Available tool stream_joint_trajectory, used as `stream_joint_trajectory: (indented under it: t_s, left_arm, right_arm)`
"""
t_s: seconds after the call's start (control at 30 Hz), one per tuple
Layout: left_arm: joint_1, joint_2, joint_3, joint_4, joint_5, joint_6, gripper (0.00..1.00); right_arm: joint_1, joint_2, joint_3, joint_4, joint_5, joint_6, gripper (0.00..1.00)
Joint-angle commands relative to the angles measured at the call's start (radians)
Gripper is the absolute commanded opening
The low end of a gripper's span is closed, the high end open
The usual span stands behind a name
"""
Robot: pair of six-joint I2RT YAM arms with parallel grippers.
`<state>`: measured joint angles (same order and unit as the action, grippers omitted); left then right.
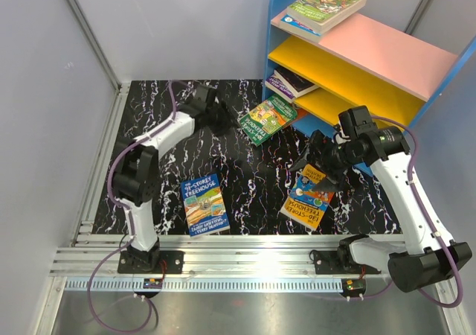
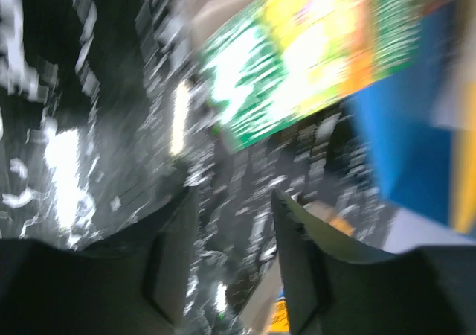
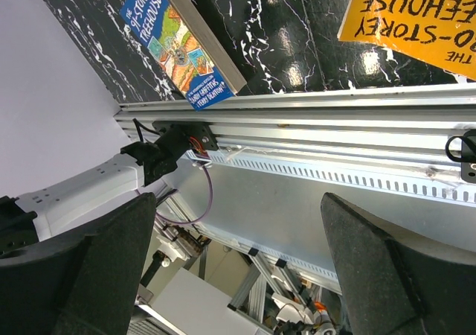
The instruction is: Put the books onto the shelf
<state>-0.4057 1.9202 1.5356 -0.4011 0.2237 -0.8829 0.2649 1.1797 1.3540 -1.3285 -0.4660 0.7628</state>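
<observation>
A green book (image 1: 266, 117) lies on the black marbled table beside the foot of the shelf (image 1: 387, 48). My left gripper (image 1: 229, 121) is just left of it, apart from it. In the blurred left wrist view the green book (image 2: 297, 52) shows ahead of the left gripper (image 2: 230, 223), whose jaws stand partly apart with nothing between them. A blue book (image 1: 203, 204) and an orange book (image 1: 311, 197) lie flat near the front edge. My right gripper (image 1: 309, 162) hovers above the orange book, and the right gripper (image 3: 238, 260) is wide open and empty. More books (image 1: 327, 6) rest on the pink top board, and others (image 1: 290, 82) on a yellow board.
The blue frame of the shelf (image 2: 401, 149) is close to the right of the left fingers. An aluminium rail (image 1: 238, 260) runs along the table's front edge. Grey walls enclose the left and back. The right wrist view shows the blue book (image 3: 178, 45), the orange book (image 3: 416, 15) and the left arm's base (image 3: 163, 152).
</observation>
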Motion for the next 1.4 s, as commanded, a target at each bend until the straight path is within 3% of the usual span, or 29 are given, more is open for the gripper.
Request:
stream_joint_trajectory:
  t_s: [0.0,0.03,0.13,0.53,0.67,0.7,1.03,1.37]
  left_arm:
    - [-0.027,0.051,-0.094,0.091,0.04,-0.01,0.46]
    - [-0.03,0.063,-0.091,0.09,0.037,-0.008,0.38]
    - [-0.035,0.109,-0.052,0.065,0.029,0.005,0.34]
    - [-0.051,0.324,0.221,-0.056,-0.012,-0.013,0.29]
    - [-0.051,0.381,0.265,-0.071,-0.024,-0.025,0.12]
    - [-0.051,0.385,0.268,-0.074,-0.024,-0.028,0.02]
    - [-0.051,0.436,0.296,-0.064,-0.027,-0.027,0.01]
    - [-0.062,0.578,0.579,-0.113,0.0,-0.071,0.05]
  right_arm:
    - [-0.007,-0.002,0.005,0.015,-0.019,-0.016,1.0]
    - [-0.009,-0.005,0.004,0.014,-0.016,-0.016,1.0]
    - [-0.007,-0.015,-0.001,0.002,0.003,-0.019,1.0]
    - [-0.007,-0.005,0.0,-0.02,0.02,-0.037,1.0]
    - [-0.006,0.018,0.026,-0.035,0.035,-0.057,1.0]
    - [-0.009,0.017,0.031,-0.04,0.039,-0.06,1.0]
    - [-0.015,0.052,0.034,-0.037,0.052,-0.082,1.0]
    - [-0.023,0.077,0.023,-0.02,0.043,-0.089,1.0]
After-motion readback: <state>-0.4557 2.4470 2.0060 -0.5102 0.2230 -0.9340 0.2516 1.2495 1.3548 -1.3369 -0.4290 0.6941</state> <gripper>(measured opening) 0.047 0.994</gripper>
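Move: The green 104-storey book lies low on the table, its middle about 10 cm ahead of the left hand, 12 cm to its right and 12 cm below. The shelf's near left foot stands some 7 cm farther out than that book, about level with it sideways; the blue 91-storey book is roughly 23 cm back and 7 cm left of the hand. From the idle right hand the green book is about 35 cm ahead, 11 cm left and far below. Down first: the left hand drops about 10 cm, easing back a little, while its half-open fingers keep closing and its tips turn some 10 degrees steeper. It then swings forward and right at table height, shuts fully, pauses, and drives on forward-right for about 4 cm, shut fingertips pushing on the green book's near left corner towards the shelf. The right hand sinks about 2 cm, open. ##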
